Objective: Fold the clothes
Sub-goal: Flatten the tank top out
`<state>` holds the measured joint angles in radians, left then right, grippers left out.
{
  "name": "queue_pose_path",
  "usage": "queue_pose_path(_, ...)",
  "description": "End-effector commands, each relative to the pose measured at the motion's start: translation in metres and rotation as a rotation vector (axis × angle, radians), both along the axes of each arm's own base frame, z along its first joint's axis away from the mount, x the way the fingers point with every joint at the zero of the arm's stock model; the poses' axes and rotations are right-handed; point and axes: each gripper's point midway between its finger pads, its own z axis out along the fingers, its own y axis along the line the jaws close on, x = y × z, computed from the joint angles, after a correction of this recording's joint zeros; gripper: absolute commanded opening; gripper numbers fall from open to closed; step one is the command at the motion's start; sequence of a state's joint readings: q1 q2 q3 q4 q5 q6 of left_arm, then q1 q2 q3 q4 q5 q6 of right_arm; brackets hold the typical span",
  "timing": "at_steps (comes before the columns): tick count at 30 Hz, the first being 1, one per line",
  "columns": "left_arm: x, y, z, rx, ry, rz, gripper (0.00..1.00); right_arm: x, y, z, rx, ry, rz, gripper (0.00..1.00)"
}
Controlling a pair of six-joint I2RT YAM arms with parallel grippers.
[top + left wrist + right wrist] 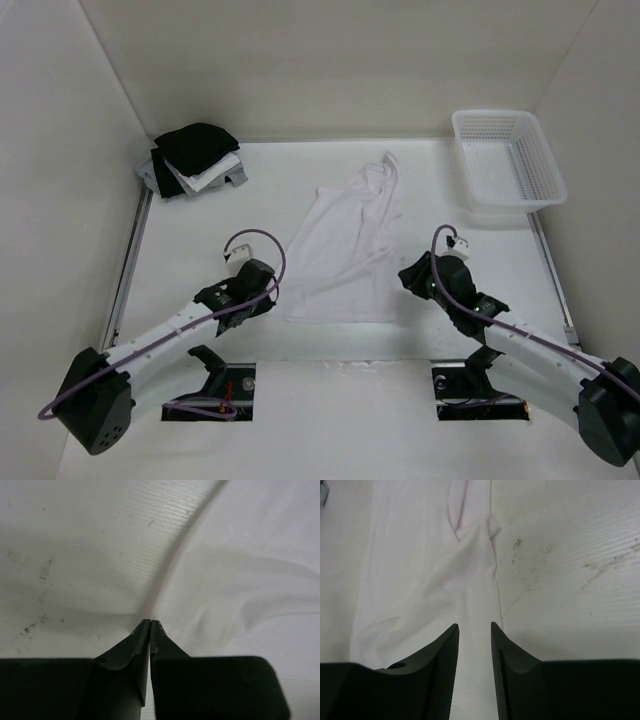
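The clothes (345, 240), a thin white sleeveless top, lie flat and wrinkled mid-table with the straps toward the back. My left gripper (272, 290) is down at the lower left edge of the top. In the left wrist view its tips (150, 621) are pressed together right on the fabric's edge (240, 580), shut on it. My right gripper (405, 275) sits at the top's lower right side. In the right wrist view its jaws (474, 625) stand apart, open, over the white fabric (420, 580) close to its right edge, gripping nothing.
A pile of black, white and grey garments (195, 158) lies at the back left corner. A white plastic basket (507, 160) stands at the back right. White walls close in the table on three sides.
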<state>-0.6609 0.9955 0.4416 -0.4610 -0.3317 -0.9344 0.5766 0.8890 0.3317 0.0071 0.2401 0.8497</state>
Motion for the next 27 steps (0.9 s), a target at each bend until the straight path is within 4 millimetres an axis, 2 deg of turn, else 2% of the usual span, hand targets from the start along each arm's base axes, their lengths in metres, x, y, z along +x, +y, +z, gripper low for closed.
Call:
queue_pose_path(1,0.004,-0.005,0.026,-0.098,-0.078,0.013,0.00,-0.015,0.001,-0.010,0.006,0.035,0.002,0.37)
queue_pose_path(4,0.011,-0.007,0.066,-0.166,-0.190,0.007,0.00,-0.031,0.009,-0.019,0.018,0.091,0.013,0.36)
queue_pose_path(7,0.013,0.002,0.087,-0.179,-0.257,0.022,0.00,-0.045,0.010,-0.034,0.001,0.155,0.008,0.36)
queue_pose_path(9,0.013,0.005,0.088,-0.193,-0.274,0.025,0.00,-0.057,0.017,-0.043,-0.012,0.201,0.028,0.37)
queue_pose_path(15,0.010,0.002,0.081,-0.242,-0.283,-0.009,0.00,-0.074,0.022,-0.060,-0.053,0.292,0.030,0.40)
queue_pose_path(19,0.010,0.000,0.079,-0.258,-0.293,-0.029,0.01,-0.084,0.030,-0.066,-0.045,0.335,0.052,0.37)
queue_pose_path(25,0.010,-0.004,0.074,-0.270,-0.292,-0.051,0.01,-0.099,0.040,-0.065,0.014,0.361,0.081,0.38)
queue_pose_path(27,0.011,-0.004,0.075,-0.274,-0.292,-0.053,0.01,-0.102,0.039,-0.067,0.015,0.377,0.084,0.34)
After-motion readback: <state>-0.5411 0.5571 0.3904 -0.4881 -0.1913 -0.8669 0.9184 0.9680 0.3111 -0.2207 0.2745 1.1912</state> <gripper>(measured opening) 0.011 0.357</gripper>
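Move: The left fingers already hold the tank top's near-left corner, just above the table. The loose near-right corner, which the right hand is going for, lies about 30 cm to the left hand's right and 3 cm nearer the base. From the right hand, this corner is some 9 cm back, 2 cm left and 7 cm down. The crease at the right edge is about 9 cm ahead of the right hand, 2 cm left and 7 cm down. Still pinching the near-left corner, the left hand lifts it about 8 cm, then eases down a little, its fingers tilting up and the hand rolling left side down. Meanwhile the right hand, fingers held partly open, draws back some 9 cm, sinking and tipping down about 20 degrees, then drifts left to bring its fingertips around the near-right corner; they don't close. ##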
